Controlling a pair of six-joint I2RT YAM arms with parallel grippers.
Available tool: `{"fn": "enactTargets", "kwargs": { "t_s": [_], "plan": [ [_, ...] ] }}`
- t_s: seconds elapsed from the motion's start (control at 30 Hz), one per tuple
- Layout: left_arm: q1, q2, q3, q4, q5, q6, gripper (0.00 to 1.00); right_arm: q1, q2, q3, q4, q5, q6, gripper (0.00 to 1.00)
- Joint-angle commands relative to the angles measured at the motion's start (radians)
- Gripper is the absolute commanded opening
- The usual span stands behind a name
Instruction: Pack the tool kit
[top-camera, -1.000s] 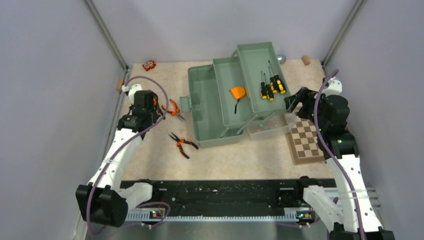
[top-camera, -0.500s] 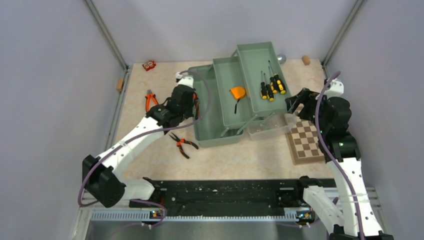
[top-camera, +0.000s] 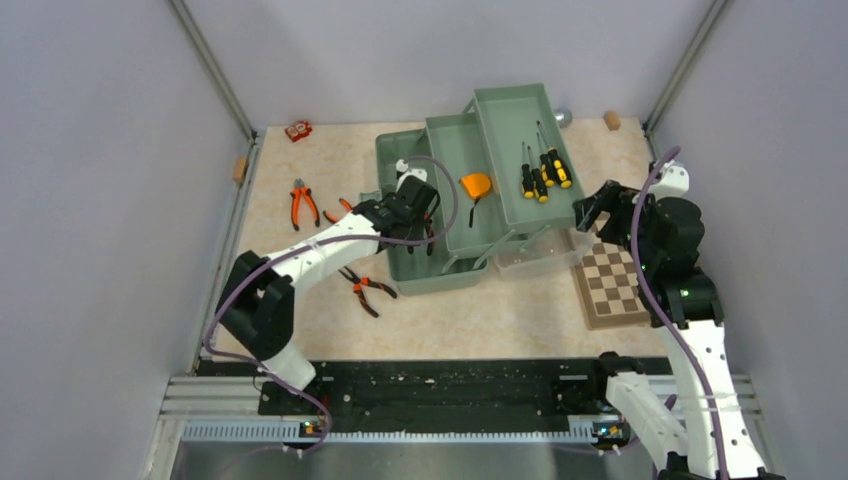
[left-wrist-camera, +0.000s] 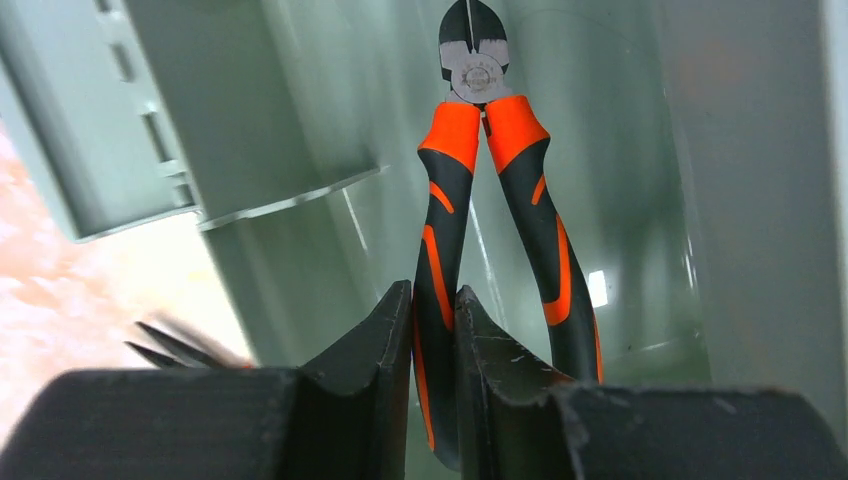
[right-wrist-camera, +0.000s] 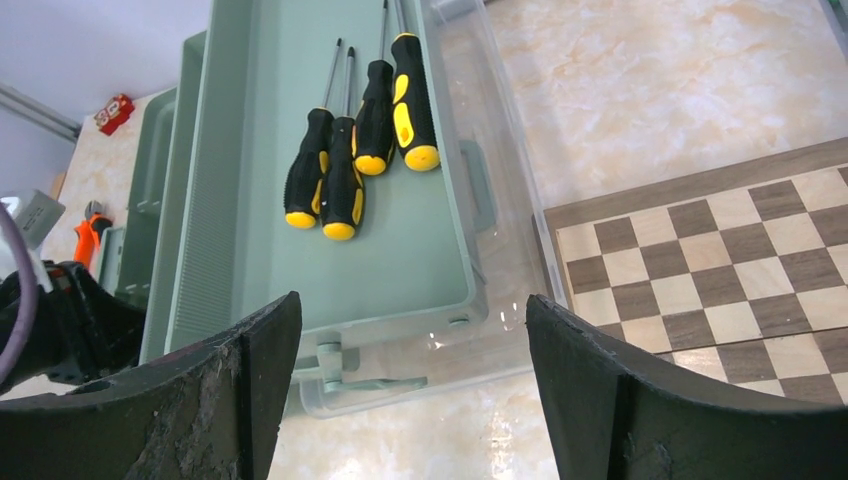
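The sage-green toolbox (top-camera: 405, 185) stands open at mid-table with its trays folded out. My left gripper (top-camera: 416, 224) hangs over its bottom compartment. In the left wrist view this gripper (left-wrist-camera: 432, 300) is shut on one handle of orange-and-black pliers (left-wrist-camera: 470, 150), whose nose points down into the box. Several black-yellow screwdrivers (top-camera: 541, 176) (right-wrist-camera: 355, 150) lie in the top tray. A small orange tape measure (top-camera: 476, 185) lies in the middle tray. My right gripper (top-camera: 590, 206) (right-wrist-camera: 412, 302) is open and holds nothing, above the translucent lid (right-wrist-camera: 500, 200).
Three more orange-handled pliers (top-camera: 303, 203) (top-camera: 365, 288) lie on the table left of the box. A chessboard (top-camera: 612, 285) (right-wrist-camera: 700, 260) lies at the right. A red item (top-camera: 298, 130), a grey cylinder (top-camera: 564, 117) and a wooden block (top-camera: 611, 120) sit by the back wall.
My left arm has swung right from the table's left side to above the toolbox, carrying the pliers. The right arm has barely moved.
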Motion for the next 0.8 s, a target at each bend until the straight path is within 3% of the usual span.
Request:
{"fn": "enactTargets", "kwargs": {
  "t_s": [0.0,0.2,0.33,0.5,0.6,0.77],
  "plan": [
    [-0.006,0.048,0.064,0.069,-0.003,-0.157,0.00,0.010,-0.015,0.062,-0.012,0.022,-0.031,0.82],
    [-0.008,0.139,0.046,0.124,-0.021,-0.231,0.03,0.010,-0.022,0.062,-0.022,0.036,-0.047,0.82],
    [-0.008,0.179,0.068,0.120,-0.057,-0.250,0.17,0.009,-0.016,0.066,-0.021,0.039,-0.054,0.83],
    [-0.008,0.147,0.052,0.122,-0.085,-0.248,0.41,0.009,-0.003,0.071,-0.020,0.041,-0.063,0.83],
    [-0.008,0.102,0.030,0.118,-0.084,-0.256,0.56,0.009,0.006,0.071,-0.013,0.041,-0.063,0.83],
    [-0.008,-0.044,-0.011,0.077,-0.085,-0.285,0.70,0.010,0.015,0.071,0.000,0.041,-0.061,0.83]
  ]
}}
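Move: On the floor of the deep box compartment lies the spot for the side cutters, already gripped by one handle: about 4 cm ahead of the left hand, 3 cm to its right and 8 cm below. The tape measure is some 11 cm ahead and 11 cm right, about level; the black-orange pliers are 4 cm back and 10 cm left, 9 cm below. From the right hand, the spot is roughly 10 cm ahead, 35 cm left and 24 cm below. Lowering the held side cutters about 6.5 cm into the deep compartment, the left hand eases slightly right and turns some 10 degrees counter-clockwise. Near the floor the fingers spread wide and let go of the handle, then the hand backs straight up about 3 cm, off the cutters. ##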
